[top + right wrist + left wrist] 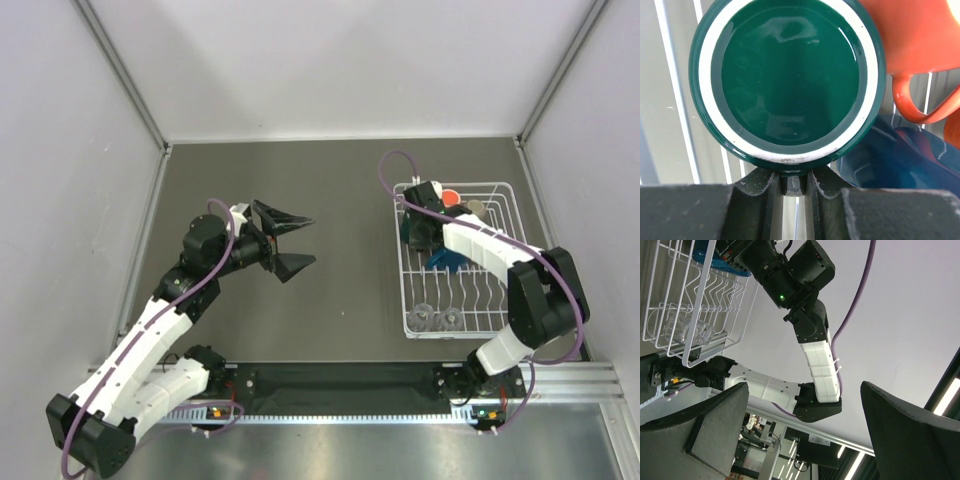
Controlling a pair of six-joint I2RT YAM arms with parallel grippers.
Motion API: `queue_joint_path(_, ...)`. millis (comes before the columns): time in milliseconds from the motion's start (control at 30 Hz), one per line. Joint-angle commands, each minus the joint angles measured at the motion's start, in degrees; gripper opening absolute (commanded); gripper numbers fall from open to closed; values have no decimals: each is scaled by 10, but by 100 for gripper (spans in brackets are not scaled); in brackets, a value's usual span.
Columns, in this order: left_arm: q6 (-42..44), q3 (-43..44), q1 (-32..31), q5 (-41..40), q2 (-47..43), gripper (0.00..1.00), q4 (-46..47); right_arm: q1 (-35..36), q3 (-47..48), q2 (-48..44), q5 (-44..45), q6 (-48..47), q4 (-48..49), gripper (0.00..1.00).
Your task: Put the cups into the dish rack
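The white wire dish rack (497, 186) stands at the right of the table. My right gripper (421, 226) is inside its far left part, shut on a narrow part at the edge of the dark green cup (785, 80); its jaws (792, 181) are nearly together. The cup's round face with a white ring fills the right wrist view. Beside it are the large orange mug (920, 40) and the blue mug (890, 160). Two clear glasses (438, 317) lie at the rack's near end. My left gripper (289, 241) hangs open and empty over mid-table, well left of the rack.
A beige mug (475, 207) sits at the rack's far end beside the orange mug (450, 196). Grey walls enclose the dark table on three sides. In the left wrist view, the rack (695, 305) and the right arm (815, 355) show between the spread fingers.
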Motion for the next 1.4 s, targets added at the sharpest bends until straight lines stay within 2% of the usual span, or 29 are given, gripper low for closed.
queue_joint_path(0,11,17,4,9,-13,98,-6,-3,1,-3,28,0,48,11)
queue_joint_path(167,13,21,4,11,-14,98,-15,-4,-5,-4,21,2,49,24)
queue_joint_path(267,22,28,4,12,-17,98,-28,-3,-7,-10,15,4,45,44)
queue_joint_path(300,25,30,4,12,-17,98,-32,-3,-7,-13,15,4,44,55)
queue_joint_path(367,35,35,4,14,-18,98,-44,-3,-5,-25,14,5,36,65)
queue_joint_path(400,38,37,4,15,-20,99,-50,-4,-4,-29,13,6,32,74)
queue_joint_path(533,62,47,4,14,-21,99,-80,-1,6,-67,0,11,5,87)
queue_joint_path(767,110,58,4,10,-20,99,-129,14,30,-172,-69,22,-29,96)
queue_joint_path(900,132,52,3,13,-13,98,-132,29,57,-216,-91,35,-89,99)
queue_joint_path(1067,211,64,-11,8,7,99,-132,34,32,-327,-146,71,-113,100)
queue_joint_path(1233,262,20,-37,18,22,99,-52,37,-22,-413,-149,99,-142,100)
queue_joint_path(1367,270,-51,-42,-21,-22,99,37,37,-94,-488,-169,97,-125,100)
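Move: My right hand has the upside-down green cup pinched by its handle at the rack's far-left part; the cup's middle is about 5 cm straight ahead, level in height. The orange mug sits roughly 9 cm ahead and 8 cm right of this hand, the blue cup some 4 cm back and 9 cm right, and the nearer-left glass about 21 cm back. From my left hand the green cup lies about 17 cm ahead, 28 cm right and 25 cm below. With my right hand almost still I spread the fingers wide and let go of the green cup's handle. Then I lift up and away from the cup, climbing some 17 cm, increasingly drawing back about 11 cm towards my base while the fingers swing roughly 30 degrees forward and left. My empty left hand, still open, sinks about 5 cm and eases slightly back. ##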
